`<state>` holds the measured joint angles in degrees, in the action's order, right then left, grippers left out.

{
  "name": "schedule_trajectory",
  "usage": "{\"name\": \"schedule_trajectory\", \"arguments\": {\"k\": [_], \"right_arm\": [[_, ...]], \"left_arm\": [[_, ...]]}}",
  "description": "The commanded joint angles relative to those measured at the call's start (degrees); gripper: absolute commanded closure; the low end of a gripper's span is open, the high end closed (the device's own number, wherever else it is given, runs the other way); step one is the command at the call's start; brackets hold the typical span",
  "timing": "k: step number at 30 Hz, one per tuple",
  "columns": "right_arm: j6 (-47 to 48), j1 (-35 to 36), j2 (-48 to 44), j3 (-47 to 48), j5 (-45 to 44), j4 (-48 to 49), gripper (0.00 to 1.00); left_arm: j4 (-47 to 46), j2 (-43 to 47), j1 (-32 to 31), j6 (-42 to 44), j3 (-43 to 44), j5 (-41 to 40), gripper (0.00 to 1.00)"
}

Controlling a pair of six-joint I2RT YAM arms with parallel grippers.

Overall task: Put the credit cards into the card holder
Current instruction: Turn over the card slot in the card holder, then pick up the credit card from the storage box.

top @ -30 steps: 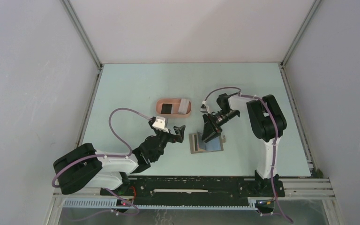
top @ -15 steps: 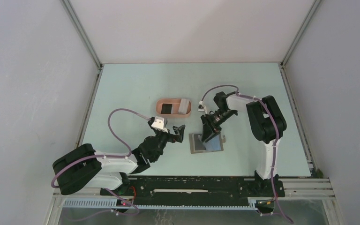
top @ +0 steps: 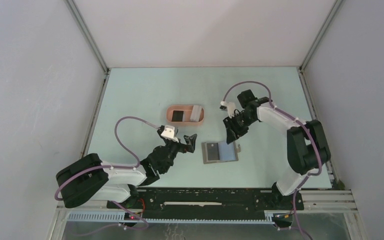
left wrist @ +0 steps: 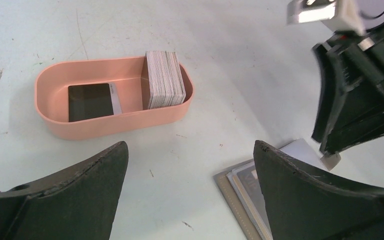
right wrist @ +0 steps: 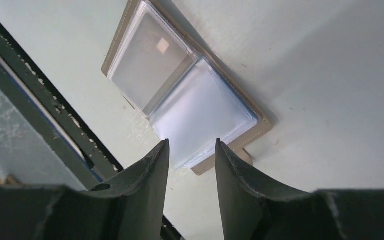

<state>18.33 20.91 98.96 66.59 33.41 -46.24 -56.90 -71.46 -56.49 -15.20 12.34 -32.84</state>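
The salmon-pink card holder [top: 169, 114] [left wrist: 55, 125] holds a black credit card [left wrist: 90, 101] lying flat and a stack of whitish cards [left wrist: 165, 80] at its right end. The grey wallet [top: 220, 151] [right wrist: 257, 112] lies open, with a dark card [right wrist: 147, 60] and a pale blue card [right wrist: 202, 117] under clear sleeves. My right gripper [top: 229, 137] [right wrist: 192, 142] hangs just above the wallet's far right edge, its jaws a narrow gap apart with nothing between them. My left gripper [top: 186, 142] [left wrist: 190, 150] is wide open and empty, raised above the table to the left of the wallet.
The wallet's small strap tab [top: 239, 146] sticks out at its right edge. The black rail [top: 205, 197] with both arm bases runs along the near table edge. Grey walls [top: 40, 75] close in the left, back and right sides.
The right gripper has lifted back off the wallet toward the far right, its jaws narrowing and its elbow swinging right. The wallet now lies uncovered. The left arm has not moved.
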Motion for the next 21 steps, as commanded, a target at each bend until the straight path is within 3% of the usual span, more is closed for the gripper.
{"name": "schedule_trajectory", "arguments": {"k": [1, 6, 8, 11, 15, 21], "right_arm": [[2.93, 2.11, -9.78, -1.91, -5.14, 5.61, 0.53], [5.64, 4.44, -13.92, -3.60, 0.05, 6.91, 0.58], [6.01, 4.93, -12.83, -3.46, 0.62, 6.59, 0.70], [6.04, 5.33, -9.70, -2.15, -1.27, 5.18, 0.98], [7.18, 5.31, -10.91, -0.92, -1.33, 3.66, 1.00], [9.22, 5.29, -22.01, -0.86, -5.07, 6.12, 0.98]], "left_arm": [[-2.90, 1.26, 0.15, -0.60, -1.62, -1.13, 0.00], [-3.03, 1.24, 0.20, -0.61, -1.70, -1.16, 0.00], [-3.21, 1.52, 0.47, -0.90, -1.88, -1.24, 0.00], [-2.11, 3.47, 4.15, -2.34, -2.10, 4.59, 0.00], [9.15, 8.67, 12.49, -8.08, 0.80, 14.65, 0.00], [28.48, 10.68, 22.29, -11.76, 12.77, 26.46, 0.00]]}}
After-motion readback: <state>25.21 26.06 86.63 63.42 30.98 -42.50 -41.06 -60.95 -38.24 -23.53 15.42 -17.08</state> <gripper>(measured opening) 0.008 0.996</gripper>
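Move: The left hand, wide open, has the black card in the pink tray roughly 12 cm ahead, 6 cm left and 11 cm below; the upright card stack is about 13 cm ahead and 1 cm right. The card holder's middle is some 4 cm back and 12 cm right of it. From the right hand, half open, the holder's turned right slot is about 4 cm back, 1 cm left and 4 cm below; the holder's left slot is 4 cm back and 7 cm left. The right hand rises about 4 cm above the holder, shutting; the left then swings 6 cm left-forward towards the tray. ##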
